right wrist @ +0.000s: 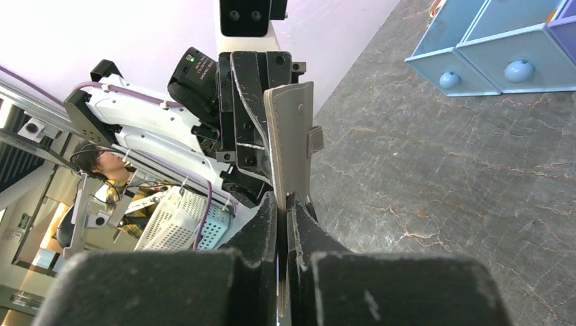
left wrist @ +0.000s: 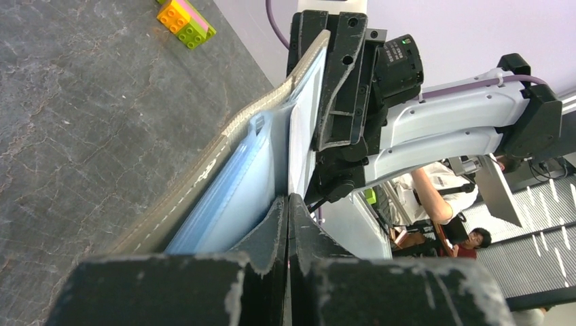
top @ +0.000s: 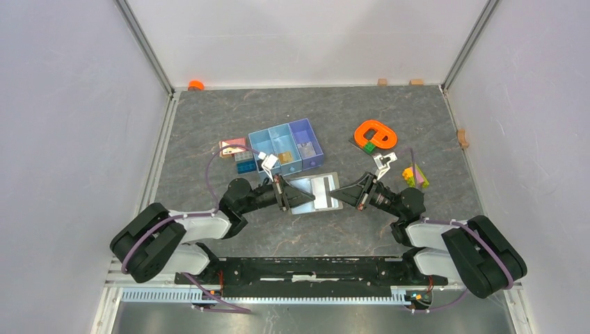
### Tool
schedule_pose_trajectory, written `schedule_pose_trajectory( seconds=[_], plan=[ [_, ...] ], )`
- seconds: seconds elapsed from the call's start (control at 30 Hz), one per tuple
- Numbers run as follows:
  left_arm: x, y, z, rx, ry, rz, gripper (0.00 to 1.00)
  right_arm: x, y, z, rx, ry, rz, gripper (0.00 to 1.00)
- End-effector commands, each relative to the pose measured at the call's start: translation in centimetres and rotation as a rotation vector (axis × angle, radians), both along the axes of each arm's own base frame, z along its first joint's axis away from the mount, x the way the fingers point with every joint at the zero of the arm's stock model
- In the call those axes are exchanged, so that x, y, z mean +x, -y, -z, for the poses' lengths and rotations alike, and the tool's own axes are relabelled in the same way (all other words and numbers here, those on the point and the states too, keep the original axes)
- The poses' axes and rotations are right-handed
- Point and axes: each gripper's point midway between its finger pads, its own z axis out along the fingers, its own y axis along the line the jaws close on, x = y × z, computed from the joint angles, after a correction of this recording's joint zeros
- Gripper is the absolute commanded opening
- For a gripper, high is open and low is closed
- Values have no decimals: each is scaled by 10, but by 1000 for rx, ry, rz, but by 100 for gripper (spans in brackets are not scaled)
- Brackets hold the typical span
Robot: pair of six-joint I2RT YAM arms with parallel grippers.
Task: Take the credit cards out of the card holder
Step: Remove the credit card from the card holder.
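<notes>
The card holder (top: 316, 193) hangs open between my two grippers above the middle of the table. Its taupe outside (left wrist: 204, 170) faces the table and its pale blue inside (left wrist: 238, 193) faces up. A whitish credit card (top: 321, 183) with a dark stripe lies in it. In the left wrist view that credit card (left wrist: 302, 122) runs edge-on into my left gripper (left wrist: 289, 202), which is shut on its end. My right gripper (right wrist: 282, 204) is shut on the holder's taupe flap (right wrist: 292, 136). From above, the left gripper (top: 298, 196) and the right gripper (top: 339, 195) face each other.
A blue-and-purple three-compartment tray (top: 285, 146) stands just behind the holder, also as the tray (right wrist: 502, 41). Pink and teal blocks (top: 236, 154) lie to its left. An orange ring toy (top: 374, 133) and coloured bricks (top: 415, 177) are at the right, the bricks (left wrist: 185, 20) also seen.
</notes>
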Motion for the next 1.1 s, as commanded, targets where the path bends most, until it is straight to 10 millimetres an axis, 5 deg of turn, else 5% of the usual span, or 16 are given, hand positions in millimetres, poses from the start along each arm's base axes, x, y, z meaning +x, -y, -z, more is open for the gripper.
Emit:
schedule_pose_trajectory(
  seconds=[0.0,0.33,0.43,0.57,1.07],
  plan=[
    [6,-8,-13,-26,49,-54,2,-10,1,-15,29,82,-29,0],
    [7,-17,-9,17,49,-94,2,-5,4,-12,1,89,0,0],
    [4,-11,-12,9,56,-53,21,-6,3,-13,10,86,-9,0],
    [-1,-4,-18,-29,60,-10,31,-10,3,-18,42,80,-28,0],
    [-9,12,-34,-99,84,67,36,-13,-1,-17,48,63,-52,0]
  ],
)
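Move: Just ahead and to the right of the closed left fingertips is the middle of the white credit card, about 2 cm out and 3 cm right at nearly the same height, with its near edge at their tips. The open card holder is centred some 2 cm ahead and 1 cm right. The blue drawer box stands roughly 16 cm ahead, 8 cm left and 12 cm lower. From the right fingertips, which pinch the holder's cover, the card lies about 2 cm left and 1 cm ahead. Tugging at the card's edge, the left hand, already shut, draws about 1.5 cm left and 1 cm up, away from the right hand. It then opens its fingers to about a third and comes back some 2 cm right, dipping on the way, so that they straddle the card's edge. The right hand keeps its pinch on the holder and stays nearly in place. ##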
